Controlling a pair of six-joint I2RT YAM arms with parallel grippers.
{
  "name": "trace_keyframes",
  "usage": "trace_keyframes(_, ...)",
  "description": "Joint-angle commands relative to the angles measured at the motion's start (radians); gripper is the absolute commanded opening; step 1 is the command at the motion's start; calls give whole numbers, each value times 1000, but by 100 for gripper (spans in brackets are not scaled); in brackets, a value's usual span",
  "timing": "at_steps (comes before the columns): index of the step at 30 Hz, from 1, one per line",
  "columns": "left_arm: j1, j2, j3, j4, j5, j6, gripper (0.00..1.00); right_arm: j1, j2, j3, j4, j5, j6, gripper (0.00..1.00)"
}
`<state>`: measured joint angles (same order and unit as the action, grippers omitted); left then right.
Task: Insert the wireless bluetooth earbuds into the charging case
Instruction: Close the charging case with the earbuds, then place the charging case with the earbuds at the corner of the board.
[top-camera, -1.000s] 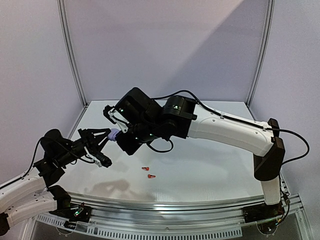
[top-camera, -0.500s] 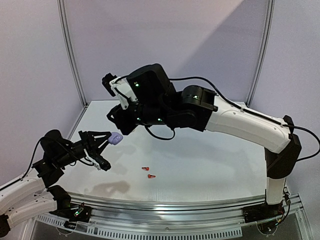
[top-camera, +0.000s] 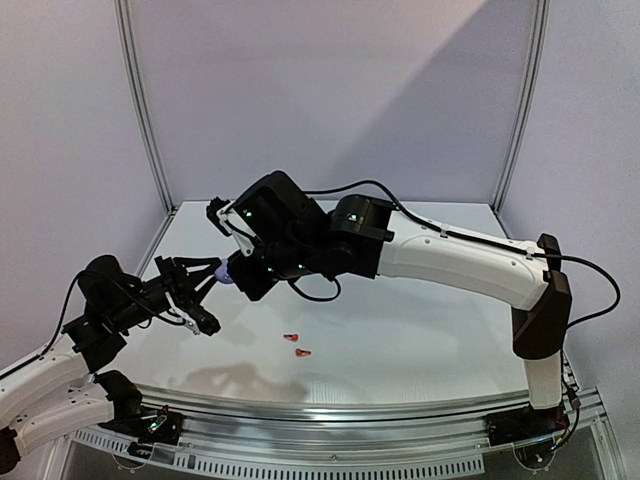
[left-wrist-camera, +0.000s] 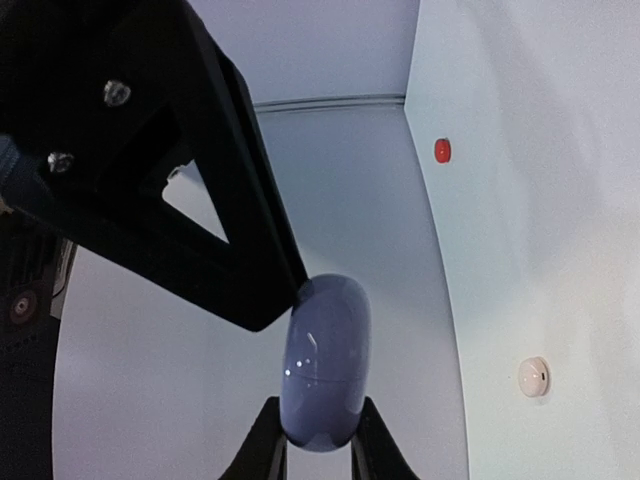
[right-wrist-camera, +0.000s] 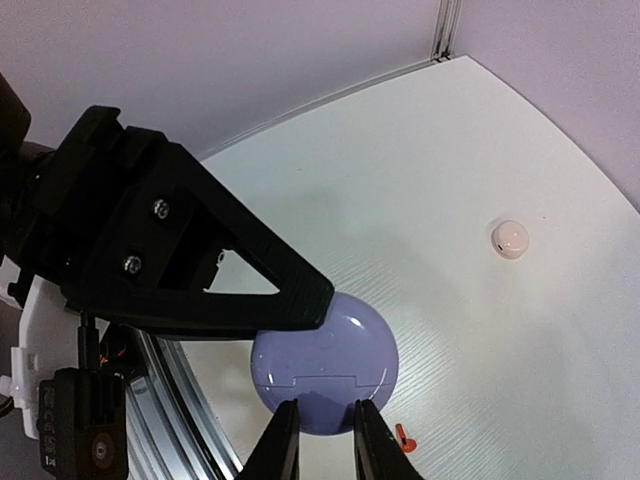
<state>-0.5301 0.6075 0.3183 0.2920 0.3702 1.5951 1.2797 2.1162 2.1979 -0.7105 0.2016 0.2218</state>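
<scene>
My left gripper (left-wrist-camera: 318, 445) is shut on a round lavender charging case (left-wrist-camera: 325, 360), pinching it across its thickness above the table's left part (top-camera: 229, 272). The case lid is closed. My right gripper (right-wrist-camera: 322, 430) reaches in from the right with its jaws a narrow gap apart. Its fingertips (right-wrist-camera: 285, 435) sit against the lower half of the case (right-wrist-camera: 325, 350), just below the seam, and clamp nothing. Two red-orange earbuds (top-camera: 291, 337) (top-camera: 303, 352) lie on the table in front of the case. One of them shows beside the right fingertips (right-wrist-camera: 402, 436).
A small white round case (right-wrist-camera: 511, 239) (left-wrist-camera: 533, 375) lies farther back on the white table (top-camera: 430, 340). A small red round object (left-wrist-camera: 442, 150) lies beyond it. The right arm's wrist (top-camera: 285, 235) hangs over the table's middle left. Frame posts stand at the back corners.
The right gripper was at the case, lifted up and away from it half a second ago, and has come back down onto it. The left gripper held the case still.
</scene>
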Motion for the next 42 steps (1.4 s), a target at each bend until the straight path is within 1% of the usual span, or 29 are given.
trace_keyframes(1, -3, 8, 29, -21, -12, -42, 0, -6, -14, -20, -83, -26, 33, 19)
trace_keyframes(4, -4, 12, 37, -39, -10, -68, 0, -7, -22, -19, -89, -13, 34, 18)
trace_keyframes(6, -4, 24, 52, -74, -27, -130, 0, -13, -37, -20, -80, 7, 34, 19)
trace_keyframes(9, -2, 80, 102, -159, -93, -336, 0, -38, -82, -36, -41, 37, 61, 20)
trace_keyframes(10, -1, 106, 122, -194, -107, -438, 0, -48, -113, -56, -15, 50, 69, 21)
trace_keyframes(12, 5, 162, 166, -276, -105, -618, 0, -72, -170, -125, 56, 71, 95, 22)
trace_keyframes(13, 8, 189, 192, -346, -90, -720, 0, -89, -198, -188, 95, 75, 110, 22)
trace_keyframes(16, 18, 312, 288, -523, 0, -997, 0, -155, -314, -345, 189, 92, 180, 23)
trace_keyframes(19, 50, 473, 424, -708, 145, -1214, 0, -237, -393, -444, 168, 127, 259, 24)
trace_keyframes(21, 95, 578, 521, -776, 233, -1345, 0, -277, -421, -478, 131, 150, 297, 25)
trace_keyframes(23, 155, 681, 601, -822, 340, -1469, 0, -303, -439, -506, 96, 197, 301, 28)
trace_keyframes(25, 221, 778, 668, -849, 430, -1641, 0, -323, -448, -519, 58, 234, 300, 29)
trace_keyframes(27, 278, 870, 707, -873, 500, -1767, 0, -348, -454, -537, 33, 254, 305, 32)
trace_keyframes(30, 331, 991, 732, -895, 530, -1890, 0, -385, -458, -568, 6, 267, 322, 35)
trace_keyframes(33, 377, 1070, 727, -846, 529, -1981, 0, -439, -450, -589, -15, 237, 337, 41)
trace_keyframes(35, 401, 1115, 730, -790, 530, -2010, 0, -491, -435, -592, -27, 195, 337, 45)
trace_keyframes(39, 440, 1238, 761, -751, 517, -2020, 0, -610, -380, -565, -39, 127, 315, 54)
trace_keyframes(42, 445, 1286, 736, -690, 509, -2070, 0, -665, -309, -516, -60, 96, 281, 60)
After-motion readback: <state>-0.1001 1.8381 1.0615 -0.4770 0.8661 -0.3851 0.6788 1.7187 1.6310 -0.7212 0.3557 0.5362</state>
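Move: The left hand holds the purple case between its fingertips, and it is taken to open table about 15 cm ahead, 4 cm left and 24 cm below. The white case lies some 27 cm ahead and 24 cm down; two red earbuds lie about 11 and 14 cm right, nearly level fore and aft, 25 cm below. From the right hand the purple case is about 2 cm left, 1 cm ahead and 2 cm lower; the red case is roughly 38 cm ahead, 42 cm right, 26 cm below. The right hand, its nearly shut fingertips on the purple case, sinks about 1.5 cm and then comes free, sweeping some 35 cm right and forward towards the red case while turning clockwise and opening its fingers past halfway. The left hand keeps its pinch on the purple case and carries it down about 19 cm and forward 13 cm towards the table short of the white case, flipping over until its fingers point right and down. ##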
